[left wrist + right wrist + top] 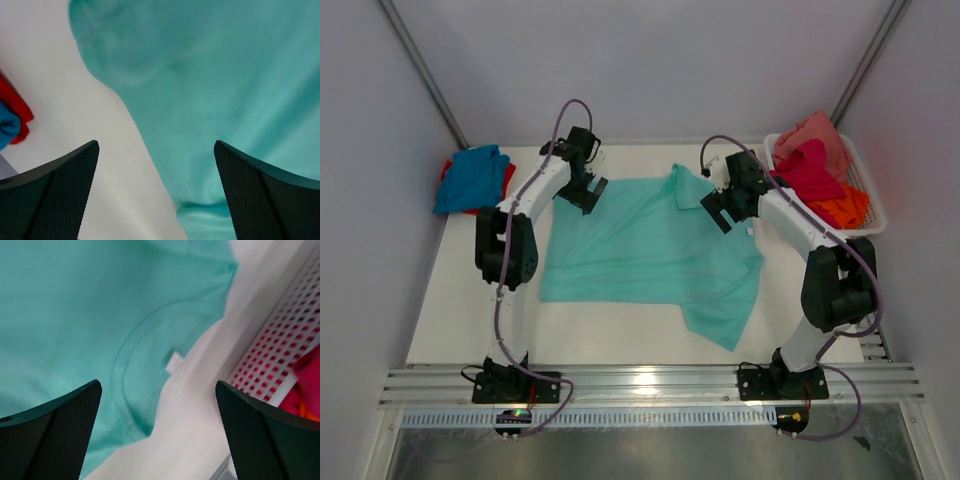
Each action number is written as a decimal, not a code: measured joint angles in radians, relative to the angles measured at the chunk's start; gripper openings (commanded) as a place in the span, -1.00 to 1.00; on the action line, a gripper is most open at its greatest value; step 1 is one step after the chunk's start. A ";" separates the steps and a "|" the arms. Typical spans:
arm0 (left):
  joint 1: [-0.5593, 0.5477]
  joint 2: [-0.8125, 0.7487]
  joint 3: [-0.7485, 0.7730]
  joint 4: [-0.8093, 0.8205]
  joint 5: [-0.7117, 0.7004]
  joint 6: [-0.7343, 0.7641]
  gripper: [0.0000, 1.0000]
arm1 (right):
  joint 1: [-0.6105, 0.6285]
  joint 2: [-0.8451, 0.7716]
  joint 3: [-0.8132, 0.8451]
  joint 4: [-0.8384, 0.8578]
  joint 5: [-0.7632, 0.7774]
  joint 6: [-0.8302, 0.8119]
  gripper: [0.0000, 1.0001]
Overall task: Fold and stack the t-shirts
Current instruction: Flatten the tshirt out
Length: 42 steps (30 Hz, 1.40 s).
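A large mint-teal t-shirt (650,250) lies spread on the white table, its collar toward the right. My left gripper (585,190) hovers open over the shirt's back-left edge; the left wrist view shows the teal cloth (225,75) and bare table between the wide jaws (156,145). My right gripper (720,210) hovers open over the back-right part. In its wrist view the neckline with a white label (174,361) lies ahead of the jaws (158,385), which hold nothing. A blue tee (470,178) lies on a red one (448,170) at the back left.
A white mesh basket (872,195) at the back right holds salmon pink (810,130), magenta (810,172) and orange (842,208) tees; its wall (280,355) shows in the right wrist view. Grey walls enclose the table. A metal rail runs along the near edge.
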<state>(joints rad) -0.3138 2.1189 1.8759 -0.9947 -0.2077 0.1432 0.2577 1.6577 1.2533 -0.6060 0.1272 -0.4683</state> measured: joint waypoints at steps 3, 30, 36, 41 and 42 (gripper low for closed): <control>0.000 0.092 0.167 0.006 -0.018 -0.001 0.98 | 0.000 0.102 0.161 0.018 -0.002 -0.002 0.99; 0.001 0.336 0.380 0.026 0.175 -0.040 0.98 | 0.150 0.449 0.439 0.089 -0.004 -0.004 0.99; 0.001 0.342 0.370 0.026 0.214 -0.041 0.98 | 0.166 0.526 0.449 0.138 0.101 0.002 0.99; 0.001 0.342 0.349 0.026 0.232 -0.048 0.99 | 0.168 0.556 0.473 0.159 0.142 0.003 0.98; 0.001 0.342 0.343 0.027 0.234 -0.051 0.98 | 0.168 0.557 0.476 0.161 0.142 0.003 0.96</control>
<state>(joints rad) -0.3126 2.4607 2.2185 -0.9680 0.0265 0.0921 0.4255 2.2150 1.7298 -0.4450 0.2687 -0.4648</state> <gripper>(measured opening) 0.991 0.994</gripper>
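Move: For the left gripper, the t-shirt's far edge that it goes for lies about 7 cm ahead, 6 cm right and 8 cm below; the far hem corner is 6 cm ahead and 3 cm left, the blue-and-red stack 7 cm ahead and 24 cm left. For the right gripper, the bunched far sleeve is some 14 cm ahead, 9 cm left and 9 cm below; the collar tag is 1 cm ahead and 5 cm right, the clothes basket 8 cm ahead and 23 cm right. Swing both open grippers forward over the t-shirt, then lower them: bring the left one about 8 cm out, then right and down to just over the fabric inside the far edge, easing back slightly and dipping its left side some 15 degrees. Carry the right one forward, then down and left, then farther forward and a little lower, until its open fingers straddle the folded far sleeve; keep both grippers open. ##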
